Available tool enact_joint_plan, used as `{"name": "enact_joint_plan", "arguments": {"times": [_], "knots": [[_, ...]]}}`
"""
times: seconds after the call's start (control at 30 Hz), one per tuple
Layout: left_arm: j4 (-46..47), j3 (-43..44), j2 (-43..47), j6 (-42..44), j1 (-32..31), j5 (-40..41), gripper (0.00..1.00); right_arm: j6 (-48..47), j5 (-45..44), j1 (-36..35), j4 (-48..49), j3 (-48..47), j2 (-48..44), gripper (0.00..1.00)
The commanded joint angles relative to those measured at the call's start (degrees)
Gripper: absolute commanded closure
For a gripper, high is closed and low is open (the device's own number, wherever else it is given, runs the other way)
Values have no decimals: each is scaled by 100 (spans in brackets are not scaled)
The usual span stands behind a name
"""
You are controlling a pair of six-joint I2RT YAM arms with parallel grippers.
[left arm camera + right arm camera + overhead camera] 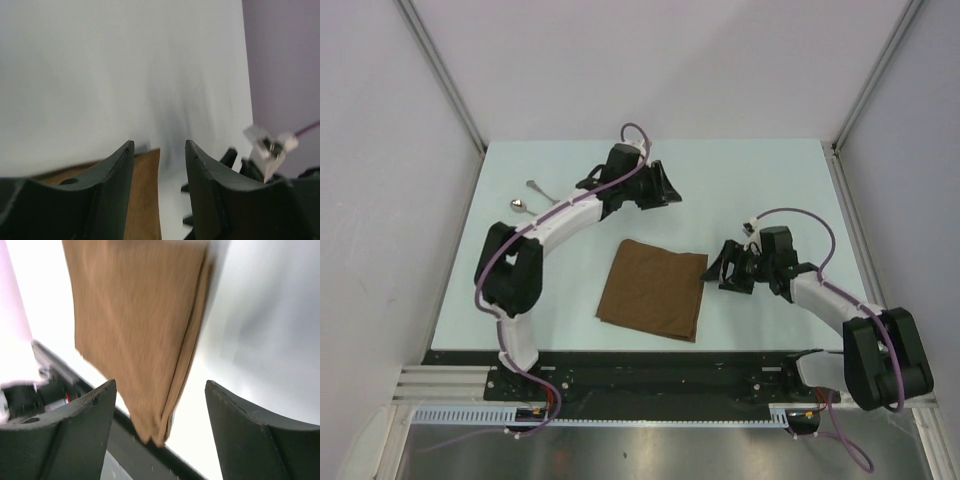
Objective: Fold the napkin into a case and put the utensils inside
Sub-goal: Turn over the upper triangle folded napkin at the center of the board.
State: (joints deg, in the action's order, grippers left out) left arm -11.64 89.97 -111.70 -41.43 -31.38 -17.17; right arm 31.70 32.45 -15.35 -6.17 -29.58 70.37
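The brown napkin (652, 290) lies flat in the middle of the table, folded with doubled layers along one edge (140, 330). My left gripper (665, 190) hovers open just beyond the napkin's far edge, and a strip of the cloth (145, 200) shows between its fingers, which hold nothing. My right gripper (718, 270) stands open right beside the napkin's right edge and is also empty, with the cloth's corner between its fingers (160, 390). The fork (536, 186) and spoon (520, 204) lie at the far left, partly behind the left arm.
The table (760, 190) is pale, with grey walls on three sides. A black rail (650, 365) runs along the near edge, close to the napkin's near corner. The right arm's wrist and cable (270, 147) show in the left wrist view.
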Motion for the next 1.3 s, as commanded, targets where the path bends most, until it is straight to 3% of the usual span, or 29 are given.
{"name": "enact_joint_plan", "arguments": {"times": [0.0,0.23,0.5,0.6,0.67,0.83,1.27], "knots": [[48,-1007,824,319,-79,-419,51,29,-424,269,63,-714,652,24],[417,-2098,1344,390,-422,-533,60,-427,-186,340,494,-1515,2032,44],[470,-2010,1063,215,-475,-621,65,-516,60,437,933,-1612,2648,46],[505,-1817,774,109,-475,-674,66,-472,297,428,1180,-1691,2946,58],[400,-1607,492,-5,-422,-647,69,-507,306,428,1189,-1796,3044,72],[705,-1632,193,-523,-106,-499,73,-717,79,481,1005,-1980,3228,88],[453,-1966,-247,-437,711,396,81,-1087,-247,577,732,-2455,3650,94]]}}
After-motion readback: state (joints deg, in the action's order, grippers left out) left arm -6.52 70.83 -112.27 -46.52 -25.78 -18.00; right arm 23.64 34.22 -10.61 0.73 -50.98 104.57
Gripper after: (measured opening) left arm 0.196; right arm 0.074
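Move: The napkin's upper right corner lies about 12 cm straight ahead of my right hand and some 6 cm below it; the napkin's middle is about 16 cm to the left, level with that hand. From my left hand, the napkin's upper left corner is about 12 cm left, 5 cm back and 15 cm down, with the fork some 34 cm left and 10 cm ahead, and the spoon about 39 cm left and 4 cm ahead. I send my right hand about 11 cm forward and 5 cm down to the napkin's upper right corner, shut its wide-open fingers on the edge there, and keep easing forward with it pinched. My left hand first swings back 11 cm while sinking, then comes forward, left and farther down towards the upper left corner, its fingers tipping down some 15 degrees and narrowing, but not yet shut on it. ##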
